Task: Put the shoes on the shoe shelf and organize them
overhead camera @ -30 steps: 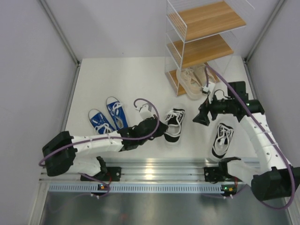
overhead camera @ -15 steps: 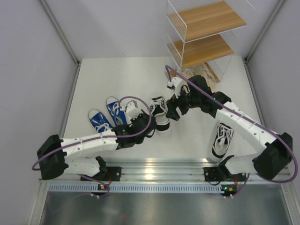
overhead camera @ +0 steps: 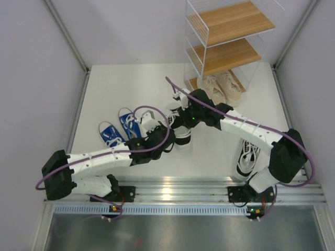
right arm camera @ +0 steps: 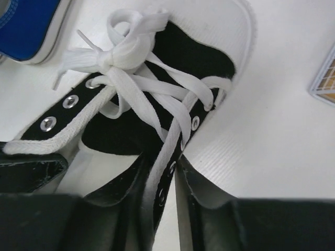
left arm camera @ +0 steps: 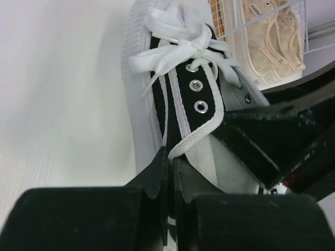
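A black shoe (overhead camera: 181, 132) with white laces lies on the white table, left of the shelf. My left gripper (overhead camera: 163, 140) is shut on its left collar edge (left arm camera: 170, 157). My right gripper (overhead camera: 183, 118) has closed on the shoe's other eyelet flap (right arm camera: 163, 168). The shoe fills both wrist views (left arm camera: 180, 89) (right arm camera: 157, 104). The second black shoe (overhead camera: 246, 157) lies at the near right. Two blue shoes (overhead camera: 121, 129) lie side by side to the left. Two beige shoes (overhead camera: 221, 88) sit on the bottom tier of the shoe shelf (overhead camera: 226, 52); its upper two tiers are bare.
White walls with metal corner posts close in the table on the left, back and right. The two arms meet over the shoe, wrists close together. A metal rail (overhead camera: 172, 191) with the arm bases runs along the near edge.
My right arm swung left from beside the shelf to the black shoe and closed on its flap. My left gripper slid the shoe a little left and away.
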Tool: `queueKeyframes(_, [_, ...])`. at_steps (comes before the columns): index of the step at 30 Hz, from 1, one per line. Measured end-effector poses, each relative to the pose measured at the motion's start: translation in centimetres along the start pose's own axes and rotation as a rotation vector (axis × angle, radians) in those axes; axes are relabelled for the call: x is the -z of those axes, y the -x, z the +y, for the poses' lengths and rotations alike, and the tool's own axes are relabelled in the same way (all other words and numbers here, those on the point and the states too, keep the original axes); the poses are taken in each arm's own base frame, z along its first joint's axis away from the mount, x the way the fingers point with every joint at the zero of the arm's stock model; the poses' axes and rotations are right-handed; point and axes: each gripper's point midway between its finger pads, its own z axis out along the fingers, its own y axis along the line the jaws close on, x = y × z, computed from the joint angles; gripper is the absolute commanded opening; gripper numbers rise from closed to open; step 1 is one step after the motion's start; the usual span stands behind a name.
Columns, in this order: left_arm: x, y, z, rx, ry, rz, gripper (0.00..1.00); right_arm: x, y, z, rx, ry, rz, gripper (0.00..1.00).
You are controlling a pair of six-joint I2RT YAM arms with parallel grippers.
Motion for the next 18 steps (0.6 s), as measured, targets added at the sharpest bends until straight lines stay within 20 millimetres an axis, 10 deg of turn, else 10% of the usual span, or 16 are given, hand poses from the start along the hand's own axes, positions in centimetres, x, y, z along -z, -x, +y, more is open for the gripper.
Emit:
queueKeyframes(2, [0.0, -0.2, 0.1, -0.009, -0.001, 0.008, 0.0, -0.2, -0.2, -0.6, 0.018, -0.028, 0.008, 0.0])
queueKeyframes(5, [0.2, -0.3, -0.4, -0.014, -0.021, 0.024, 0.06, -0.1, -0.1, -1.0, 0.062, -0.046, 0.012, 0.0])
queueKeyframes(8, [0.6, -0.4, -0.6, -0.031, -0.062, 0.041, 0.76, 0.3, 0.2, -1.0, 0.147, -0.019, 0.009, 0.0])
queueKeyframes(11, [2.0, -0.5, -1.6, -0.045, -0.169, 0.087, 0.98, 1.5, -0.7, -0.9, 0.263, 0.056, 0.024, 0.0])
queueKeyframes(18, [6.3, -0.3, -2.6, -0.036, -0.487, 0.201, 0.98, 6.1, -5.9, -1.9, 0.352, 0.169, 0.021, 0.0])
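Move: The black-and-white shoe hangs between both hands. From the right hand, its middle is about 1 cm back, 2 cm left and 3 cm below. From the left hand, which still grips its collar side, it is about 2 cm ahead, 4 cm right and 3 cm below. The beige shoes on the bottom shelf are roughly 24 cm ahead and 13 cm right of the right hand; the other black shoe is some 9 cm back and 31 cm right. The right fingers shut on the shoe's right lace edge and pinch it, and only then does the left hand open wide and let go of the collar side, backing off about 5 cm while rising nearly as much and turning some 25 degrees clockwise. Keeping its pinch, the right hand then carries the shoe about 7 cm right and 5 cm back, nearly level, turning some 20 degrees counter-clockwise. ##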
